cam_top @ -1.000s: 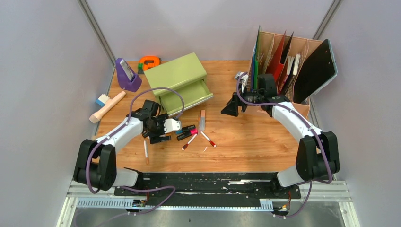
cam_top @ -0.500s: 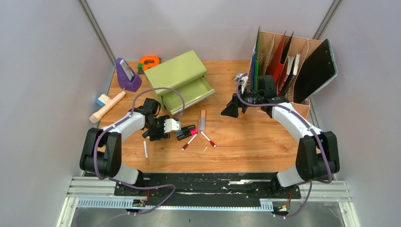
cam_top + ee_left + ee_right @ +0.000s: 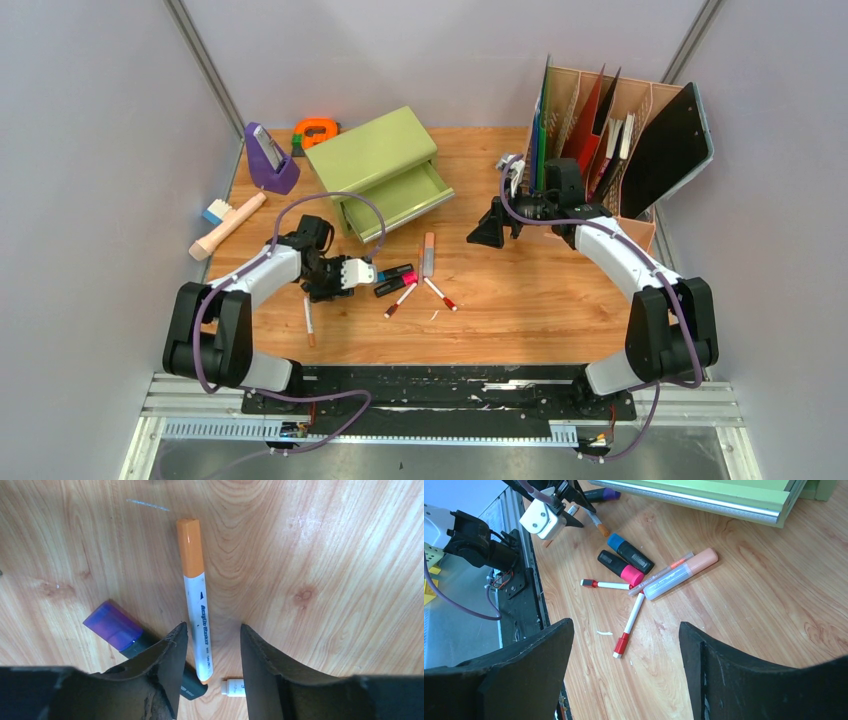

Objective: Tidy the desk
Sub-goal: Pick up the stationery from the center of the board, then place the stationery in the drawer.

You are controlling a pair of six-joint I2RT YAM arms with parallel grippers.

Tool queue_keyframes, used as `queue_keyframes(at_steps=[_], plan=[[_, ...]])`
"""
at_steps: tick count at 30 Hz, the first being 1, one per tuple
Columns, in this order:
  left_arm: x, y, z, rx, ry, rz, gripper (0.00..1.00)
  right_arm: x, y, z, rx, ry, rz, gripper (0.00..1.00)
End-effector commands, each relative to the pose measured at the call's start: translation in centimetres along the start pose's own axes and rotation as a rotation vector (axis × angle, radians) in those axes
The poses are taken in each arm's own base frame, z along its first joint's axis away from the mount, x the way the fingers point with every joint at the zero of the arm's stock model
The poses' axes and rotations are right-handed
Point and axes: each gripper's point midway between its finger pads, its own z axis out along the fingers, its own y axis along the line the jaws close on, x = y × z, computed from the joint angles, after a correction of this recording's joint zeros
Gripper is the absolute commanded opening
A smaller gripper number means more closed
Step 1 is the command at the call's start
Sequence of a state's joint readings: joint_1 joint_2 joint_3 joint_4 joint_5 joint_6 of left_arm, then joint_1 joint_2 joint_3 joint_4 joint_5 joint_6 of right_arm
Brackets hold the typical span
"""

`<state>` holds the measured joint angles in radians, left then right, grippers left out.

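Observation:
The desk is orange-brown wood grain. My left gripper is open and low over it. In the left wrist view its jaws straddle the white end of an orange-capped marker, not closed on it. A purple-capped black marker runs beneath the left finger. Another orange-capped marker shows in the top view. My right gripper is open and empty, held above the desk near the file rack.
An olive-green drawer chest stands with its drawer open. Blue- and pink-capped highlighters, two red-capped pens and a peach pen lie mid-desk. A file rack stands back right. A purple stand, tape and brush sit left.
My left gripper has come down a little over the orange-capped marker. The right arm has not moved.

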<state>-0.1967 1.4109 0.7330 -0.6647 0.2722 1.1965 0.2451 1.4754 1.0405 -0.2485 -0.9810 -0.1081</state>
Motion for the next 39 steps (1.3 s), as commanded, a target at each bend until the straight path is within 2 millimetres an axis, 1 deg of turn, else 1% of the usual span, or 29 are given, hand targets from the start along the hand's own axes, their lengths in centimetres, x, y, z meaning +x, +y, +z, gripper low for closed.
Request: queue_keyframes(at_steps=[1,3,4,5,6,7,10,11,13,14,15,16,17,18,19,21,24,25,26,27,28,29,30,31,32,34,37,38,39], plan=[[0.5,-1.0,0.7,0.037,0.009,-0.039,0.48,-0.9,0.3,-0.1,-0.020,-0.029,-0.044,0.79],[0.0,-0.9,0.4,0.033,-0.006,-0.070,0.42,-0.8,0.3,-0.1,-0.021,-0.028,-0.043,0.79],[-0.6,-0.7,0.0,0.023,-0.022,-0.089,0.37,-0.8,0.2,-0.1,-0.019,-0.029,-0.043,0.79],[-0.9,-1.0,-0.3,0.035,-0.024,-0.100,0.35,-0.8,0.2,-0.1,-0.020,-0.028,-0.042,0.79],[-1.9,-0.8,-0.9,0.025,-0.046,-0.108,0.32,-0.8,0.2,-0.1,-0.020,-0.029,-0.042,0.79],[-2.2,-1.3,-1.3,0.041,-0.048,-0.115,0.30,-0.9,0.2,-0.1,-0.020,-0.029,-0.042,0.79],[-4.5,-2.4,-3.4,0.058,-0.074,-0.103,0.22,-0.8,0.2,0.0,-0.022,-0.027,-0.037,0.79],[-4.9,-2.6,-3.9,0.062,-0.076,-0.104,0.20,-0.9,0.1,0.0,-0.022,-0.028,-0.036,0.79],[-6.0,-3.3,-5.5,0.074,-0.086,-0.088,0.16,-0.8,0.2,0.0,-0.023,-0.027,-0.035,0.79],[-6.7,-3.5,-6.8,0.078,-0.094,-0.080,0.15,-0.9,0.2,-0.1,-0.021,-0.028,-0.037,0.79],[-7.9,-2.9,-8.1,0.060,-0.126,-0.075,0.13,-0.9,0.2,-0.1,-0.019,-0.029,-0.039,0.79],[-8.1,-3.6,-8.9,0.085,-0.126,-0.083,0.12,-1.0,0.2,-0.1,-0.016,-0.030,-0.040,0.79],[-9.6,-2.8,-10.4,0.064,-0.171,-0.087,0.10,-1.0,0.2,-0.1,-0.016,-0.030,-0.042,0.80],[-10.1,-2.9,-11.2,0.069,-0.184,-0.095,0.10,-1.1,0.2,-0.1,-0.015,-0.031,-0.043,0.80],[-11.6,-1.9,-12.8,0.037,-0.232,-0.110,0.09,-1.1,0.2,-0.2,-0.013,-0.033,-0.044,0.80],[-13.6,0.1,-14.9,-0.027,-0.291,-0.147,0.08,-1.2,0.2,-0.3,-0.011,-0.035,-0.046,0.80],[-15.9,4.0,-16.9,-0.132,-0.344,-0.193,0.06,-1.5,0.1,-0.6,-0.004,-0.043,-0.050,0.80],[-17.0,5.7,-17.5,-0.162,-0.367,-0.217,0.06,-1.5,0.2,-0.6,-0.004,-0.044,-0.051,0.80],[-17.4,6.5,-17.7,-0.176,-0.373,-0.232,0.06,-1.6,0.2,-0.7,-0.002,-0.046,-0.053,0.80],[-18.4,8.2,-17.9,-0.191,-0.387,-0.252,0.06,-1.6,0.3,-0.7,-0.002,-0.047,-0.054,0.80],[-19.2,9.4,-18.7,-0.219,-0.405,-0.276,0.06,-1.7,0.3,-0.8,0.000,-0.049,-0.056,0.80],[-19.5,10.5,-17.6,-0.207,-0.392,-0.298,0.06,-1.7,0.3,-0.9,0.003,-0.051,-0.059,0.80],[-20.2,11.7,-18.3,-0.233,-0.403,-0.319,0.06,-1.8,0.4,-1.0,0.005,-0.054,-0.061,0.80],[-20.3,12.6,-16.7,-0.211,-0.379,-0.344,0.06,-1.9,0.4,-1.1,0.008,-0.056,-0.064,0.80],[-20.7,13.8,-15.9,-0.207,-0.368,-0.372,0.07,-1.9,0.4,-1.3,0.011,-0.060,-0.065,0.80],[-21.0,15.0,-14.6,-0.195,-0.352,-0.403,0.08,-2.1,0.5,-1.5,0.017,-0.065,-0.071,0.80],[-21.1,16.1,-12.9,-0.184,-0.325,-0.437,0.11,-2.3,0.4,-1.9,0.023,-0.074,-0.077,0.80],[-21.0,16.5,-12.0,-0.183,-0.307,-0.453,0.15,-2.3,0.4,-2.0,0.026,-0.077,-0.078,0.80],[-20.9,16.6,-11.7,-0.185,-0.299,-0.462,0.17,-2.3,0.4,-2.0,0.026,-0.079,-0.081,0.80]])
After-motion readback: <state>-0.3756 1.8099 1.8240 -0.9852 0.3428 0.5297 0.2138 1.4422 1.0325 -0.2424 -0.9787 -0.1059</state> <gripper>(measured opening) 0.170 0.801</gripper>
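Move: The orange-capped marker lies across the left gripper's open fingers, its middle about 1 cm ahead and 3 cm right, barely below them. The purple-capped highlighter lies some 5 cm ahead and 1 cm left, a second orange marker 7 cm back and 3 cm left. The open drawer's middle is about 20 cm ahead, 18 cm right and 5 cm up. From the right hand the orange-capped marker is about 36 cm left, 6 cm back and 17 cm below. Close the left gripper on the white barrel of the orange-capped marker while easing back about 2.5 cm, then lift it quickly some 24 cm. Swing it right and forward, roughly 15 cm each way, to above the open drawer, leaning the fingertips more to the right and turning about 20 degrees counter-clockwise, then sink about 5 cm, keeping the pinch. ##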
